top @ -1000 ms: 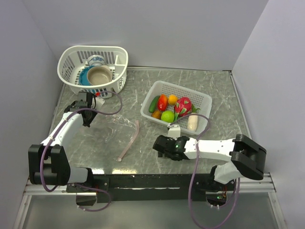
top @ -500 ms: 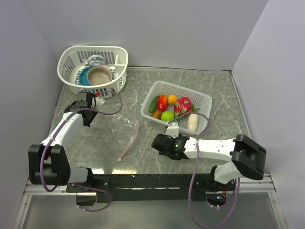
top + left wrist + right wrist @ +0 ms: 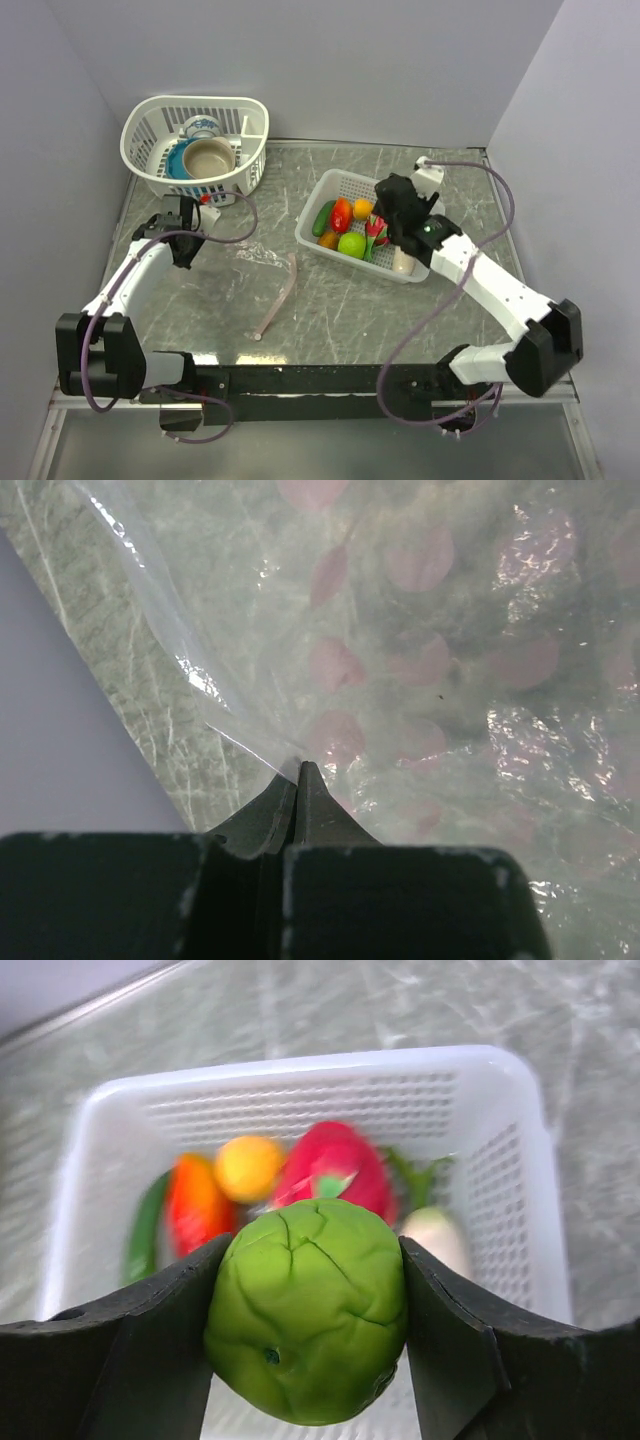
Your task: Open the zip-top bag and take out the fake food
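The clear zip-top bag (image 3: 255,258) lies flat on the table, its pale pink zipper strip (image 3: 277,295) along the right edge. My left gripper (image 3: 188,254) is shut on the bag's left edge; in the left wrist view the fingertips (image 3: 298,767) pinch the film (image 3: 430,660), which shows pink dots. My right gripper (image 3: 393,205) hovers over the white mesh basket (image 3: 425,208), partly open around a green round fruit (image 3: 305,1330). In the basket lie the dragon fruit (image 3: 335,1165), an orange (image 3: 246,1165), a red-orange piece (image 3: 193,1205), the cucumber (image 3: 145,1230) and the white oblong (image 3: 437,1238).
A second white basket (image 3: 150,120) with bowls and a cup stands at the back left. Grey walls close in on the left, back and right. The table's black front rail (image 3: 300,380) runs along the near edge.
My right arm has swung from low over the table's front, right of the bag, up to above the fruit basket. The left arm and the bag have barely moved.
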Controlling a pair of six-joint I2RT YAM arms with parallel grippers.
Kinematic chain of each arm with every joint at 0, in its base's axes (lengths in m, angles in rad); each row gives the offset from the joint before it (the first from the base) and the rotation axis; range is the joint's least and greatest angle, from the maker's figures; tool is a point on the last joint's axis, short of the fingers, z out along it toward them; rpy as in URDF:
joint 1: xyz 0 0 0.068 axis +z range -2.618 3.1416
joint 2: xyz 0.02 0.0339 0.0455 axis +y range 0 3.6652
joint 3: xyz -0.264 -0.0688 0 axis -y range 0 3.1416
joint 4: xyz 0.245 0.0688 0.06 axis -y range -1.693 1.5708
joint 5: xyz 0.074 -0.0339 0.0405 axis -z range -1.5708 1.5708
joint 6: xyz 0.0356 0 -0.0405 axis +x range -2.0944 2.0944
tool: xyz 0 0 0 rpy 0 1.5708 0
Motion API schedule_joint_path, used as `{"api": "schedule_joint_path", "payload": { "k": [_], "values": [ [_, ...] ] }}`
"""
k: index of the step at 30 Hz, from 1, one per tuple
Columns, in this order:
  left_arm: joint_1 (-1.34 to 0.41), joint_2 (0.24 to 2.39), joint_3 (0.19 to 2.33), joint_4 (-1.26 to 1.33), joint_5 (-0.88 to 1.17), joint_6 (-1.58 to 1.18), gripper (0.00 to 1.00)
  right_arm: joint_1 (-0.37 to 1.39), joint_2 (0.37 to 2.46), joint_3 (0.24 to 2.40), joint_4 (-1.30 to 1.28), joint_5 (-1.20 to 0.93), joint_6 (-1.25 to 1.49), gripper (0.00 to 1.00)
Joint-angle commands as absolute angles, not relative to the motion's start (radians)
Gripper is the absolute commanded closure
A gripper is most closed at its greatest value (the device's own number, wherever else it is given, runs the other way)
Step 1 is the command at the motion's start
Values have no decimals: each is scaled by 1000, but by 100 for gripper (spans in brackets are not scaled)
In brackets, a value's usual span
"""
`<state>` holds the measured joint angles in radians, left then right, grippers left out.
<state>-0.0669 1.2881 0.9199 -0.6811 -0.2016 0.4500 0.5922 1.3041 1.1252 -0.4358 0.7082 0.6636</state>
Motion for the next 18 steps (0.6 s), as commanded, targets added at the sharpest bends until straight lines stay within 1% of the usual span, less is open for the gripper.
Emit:
{"api": "schedule_joint_path", "payload": {
  "k": [1,2,3,7,8,11,12,13,15,16,17,18],
  "values": [
    [-77,1249,950,-707,-144,420,99,500,1417,1154,-430,645,600,21],
    [-77,1247,954,-710,-134,417,99,491,1425,1158,-436,625,600,6],
    [-77,1249,960,-712,-124,414,99,491,1431,1161,-455,615,601,1],
    [-77,1249,976,-710,-94,397,98,491,1421,1178,-492,600,597,0],
    [-77,1247,989,-718,-84,397,96,491,1416,1192,-503,597,594,0],
    [-77,1243,1020,-729,-57,393,80,489,1384,1212,-535,577,572,0],
    [-77,1239,1032,-736,-52,390,67,491,1372,1212,-538,566,565,0],
    [-77,1238,1043,-742,-35,384,59,491,1343,1210,-538,533,555,0],
    [-78,1224,1083,-765,-12,379,19,491,1309,1187,-519,487,537,0],
    [-77,1210,1098,-773,11,371,12,495,1264,1169,-502,415,513,0],
    [-78,1203,1132,-782,27,368,2,500,1240,1132,-486,393,505,0],
    [-77,1197,1147,-793,41,362,1,508,1215,1112,-460,373,499,0]
  ]
}}
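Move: The green pepper is still in the right hand, high over the white bin; its resting place beside the dragon fruit is about 2 cm back, 4 cm right and 18 cm below. The dragon fruit is about 1 cm ahead of this hand, level sideways; the white radish is some 6 cm back and 4 cm right. The left hand still pinches the empty zip-top bag's edge; its middle lies roughly 9 cm right, 2 cm back and 10 cm down. Swooping down about 6 cm, slightly forward and right over the bin, the right hand tips down, spreads its fingers wide and lets go of the green pepper, then rises some 4 cm again. The left hand drifts right, opens fully to free the bag's edge and lifts about 4 cm, rolling some 10 degrees to its right. ##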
